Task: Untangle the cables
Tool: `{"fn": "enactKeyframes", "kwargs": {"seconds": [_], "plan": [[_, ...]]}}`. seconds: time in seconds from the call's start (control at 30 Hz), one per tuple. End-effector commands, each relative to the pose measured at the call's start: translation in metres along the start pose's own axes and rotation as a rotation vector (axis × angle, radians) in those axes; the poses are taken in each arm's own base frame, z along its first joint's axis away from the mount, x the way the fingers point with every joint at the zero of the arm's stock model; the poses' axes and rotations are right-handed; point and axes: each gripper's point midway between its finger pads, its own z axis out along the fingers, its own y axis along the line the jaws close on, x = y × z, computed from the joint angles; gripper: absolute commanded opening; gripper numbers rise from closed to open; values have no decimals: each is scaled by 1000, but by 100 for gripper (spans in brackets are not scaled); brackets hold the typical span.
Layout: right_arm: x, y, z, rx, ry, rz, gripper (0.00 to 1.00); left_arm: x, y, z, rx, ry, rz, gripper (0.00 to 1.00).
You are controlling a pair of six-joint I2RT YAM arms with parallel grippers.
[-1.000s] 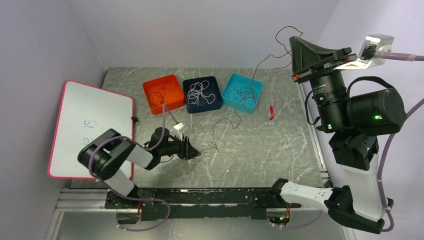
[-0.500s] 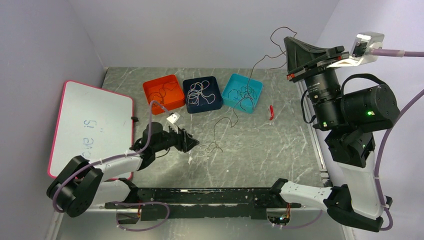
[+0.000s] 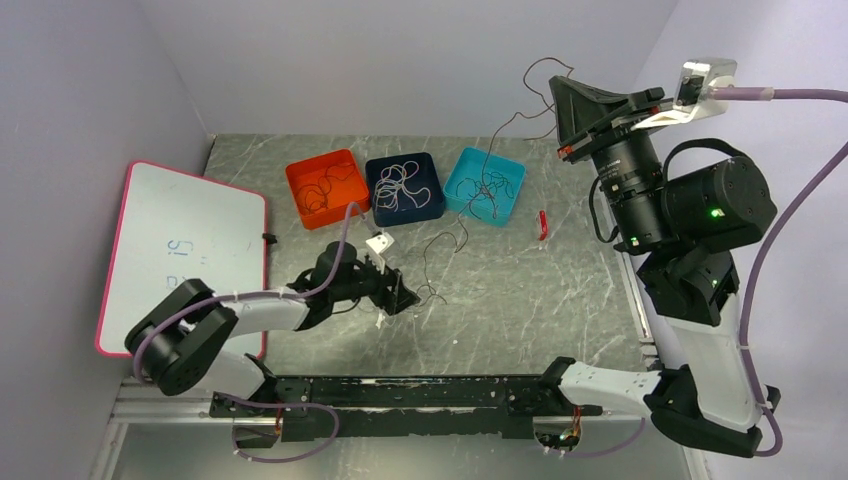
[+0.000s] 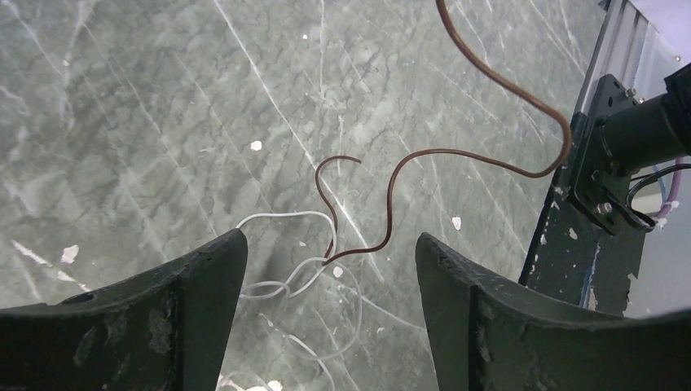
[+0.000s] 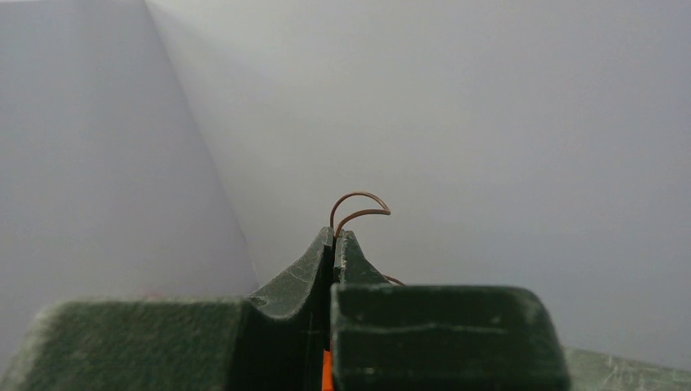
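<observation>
A thin brownish-red cable (image 3: 503,128) runs from my right gripper (image 3: 556,96) down over the teal bin to the table. That gripper is raised high at the back right, shut on the cable, whose loop (image 5: 359,201) sticks out past the closed fingertips (image 5: 324,244). Low over the table, my left gripper (image 3: 408,296) stands open. In the left wrist view a white cable (image 4: 287,217) lies curled on the table between the spread fingers (image 4: 208,269). The brown cable's end (image 4: 389,192) crosses it there. Nothing is held by the left gripper (image 4: 330,244).
Three bins stand in a row at the back: orange (image 3: 293,190), navy (image 3: 372,196) and teal (image 3: 455,181), each holding thin wires. A pink-edged whiteboard (image 3: 180,250) lies at the left. A small red object (image 3: 542,223) is right of the teal bin. A black rail (image 3: 400,395) runs along the near edge.
My left arm has risen a little near the tangle and its jaws have spread wider. My right gripper has shifted left, drawing the brown cable with it.
</observation>
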Motion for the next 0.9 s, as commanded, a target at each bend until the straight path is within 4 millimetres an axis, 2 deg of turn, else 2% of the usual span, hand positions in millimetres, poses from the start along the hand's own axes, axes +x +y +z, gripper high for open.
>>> {"fn": "enactKeyframes", "kwargs": {"seconds": [0.0, 0.17, 0.33, 0.43, 0.53, 0.77, 0.87], "plan": [[-10, 2, 0, -14, -22, 17, 0, -19, -8, 18, 41, -54, 60, 80], [-13, 5, 3, -22, -27, 15, 0, -1, -2, 37, 45, -13, 51, 76], [-16, 4, 5, -14, -29, 1, 0, 20, 9, 43, 13, 20, 22, 59], [-26, -1, 2, 4, -54, -11, 0, 30, 14, 42, -8, 35, 7, 56], [-51, -10, -4, 36, -114, -36, 0, 41, 17, 39, -21, 55, -6, 53], [-144, -45, -37, 165, -374, -77, 0, 60, 21, 32, -41, 84, -36, 49], [-174, -54, -49, 207, -457, -96, 0, 65, 22, 30, -48, 92, -44, 48]]}}
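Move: The brown-and-white cable crossing lies about 8 cm below the left hand and 2 cm to its right, level fore and aft; the brown cable's loose end is some 6 cm right and 2 cm ahead of that hand, at table height. The right hand, already pinching the brown cable high up, has the crossing about 13 cm to its left, level fore and aft and 63 cm below, and the teal box 23 cm straight ahead, 61 cm below. Left sinks 6 cm towards the crossing, fingers closing partway; right draws held brown cable up, right and back. ##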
